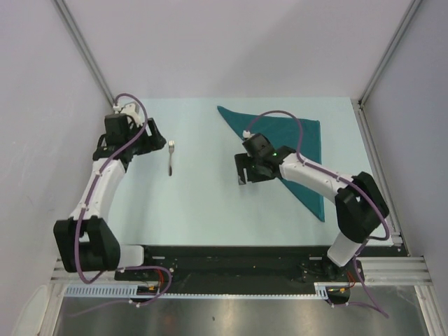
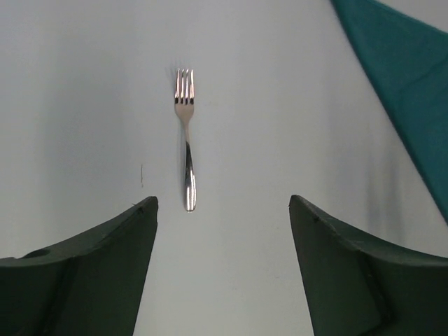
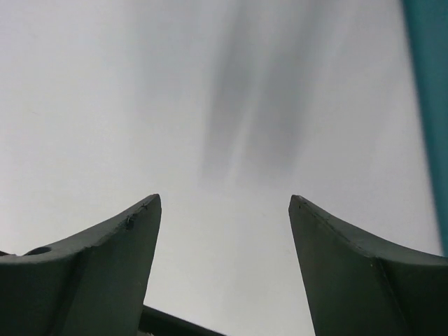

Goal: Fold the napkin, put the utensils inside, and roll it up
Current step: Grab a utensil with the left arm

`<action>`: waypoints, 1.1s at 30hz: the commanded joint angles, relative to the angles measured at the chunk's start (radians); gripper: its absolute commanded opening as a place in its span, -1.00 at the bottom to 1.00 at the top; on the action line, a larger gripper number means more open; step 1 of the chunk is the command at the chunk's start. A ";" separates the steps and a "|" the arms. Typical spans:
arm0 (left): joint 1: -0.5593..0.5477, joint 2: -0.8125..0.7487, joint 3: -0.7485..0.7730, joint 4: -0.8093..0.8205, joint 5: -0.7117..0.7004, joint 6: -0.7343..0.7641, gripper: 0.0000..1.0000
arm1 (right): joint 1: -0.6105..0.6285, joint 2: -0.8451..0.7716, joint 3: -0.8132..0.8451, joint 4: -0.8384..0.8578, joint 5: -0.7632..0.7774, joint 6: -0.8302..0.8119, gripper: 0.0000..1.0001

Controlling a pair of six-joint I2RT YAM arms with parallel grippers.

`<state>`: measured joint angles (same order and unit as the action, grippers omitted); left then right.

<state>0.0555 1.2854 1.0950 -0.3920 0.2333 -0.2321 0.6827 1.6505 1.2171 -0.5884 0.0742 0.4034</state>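
The teal napkin (image 1: pixel 280 129) lies flat at the back right of the table, folded into a triangle. Its edge shows at the top right of the left wrist view (image 2: pixel 399 70) and as a strip down the right edge of the right wrist view (image 3: pixel 427 105). A small silver fork (image 1: pixel 171 157) lies on bare table left of centre, tines toward the back. My left gripper (image 1: pixel 155 134) hovers open just left of it; the fork (image 2: pixel 186 140) sits ahead of its fingers (image 2: pixel 105 266), untouched. My right gripper (image 1: pixel 243 171) stands open and empty over bare table (image 3: pixel 224 199), beside the napkin's left edge.
The pale table (image 1: pixel 210 210) is bounded by grey walls at the left, back and right. A metal frame post (image 1: pixel 381 63) stands at the back right corner. The right arm (image 1: pixel 315 175) reaches across the napkin's lower part.
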 commanded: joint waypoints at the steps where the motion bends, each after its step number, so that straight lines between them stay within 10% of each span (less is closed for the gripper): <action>1: 0.001 0.129 -0.003 -0.004 -0.051 0.017 0.47 | 0.044 0.045 0.099 0.084 -0.026 0.022 0.57; 33: -0.102 0.673 0.252 -0.001 -0.195 0.030 0.01 | -0.074 -0.245 -0.232 0.248 -0.168 -0.006 0.61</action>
<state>-0.0345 1.9270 1.2793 -0.4221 0.0120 -0.2096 0.6102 1.4284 0.9920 -0.3725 -0.0772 0.3885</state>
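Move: The fork lies flat on the table about 7 cm ahead of the left hand, 1 cm to its right and some 20 cm below, its tines pointing outward. The folded napkin is well off to the right, its middle about 42 cm right of the left hand and 11 cm ahead. From the right hand the fork is roughly 13 cm ahead, 27 cm to the left and 9 cm below. Over the fork's handle the empty left hand drops some 19 cm, easing about 5 cm forward as the fingers tip down by nearly 30 degrees and narrow to about half open, one on each side of the handle but not gripping. The empty right hand swings about 4 cm left, then comes back right past its start, rising slightly. ##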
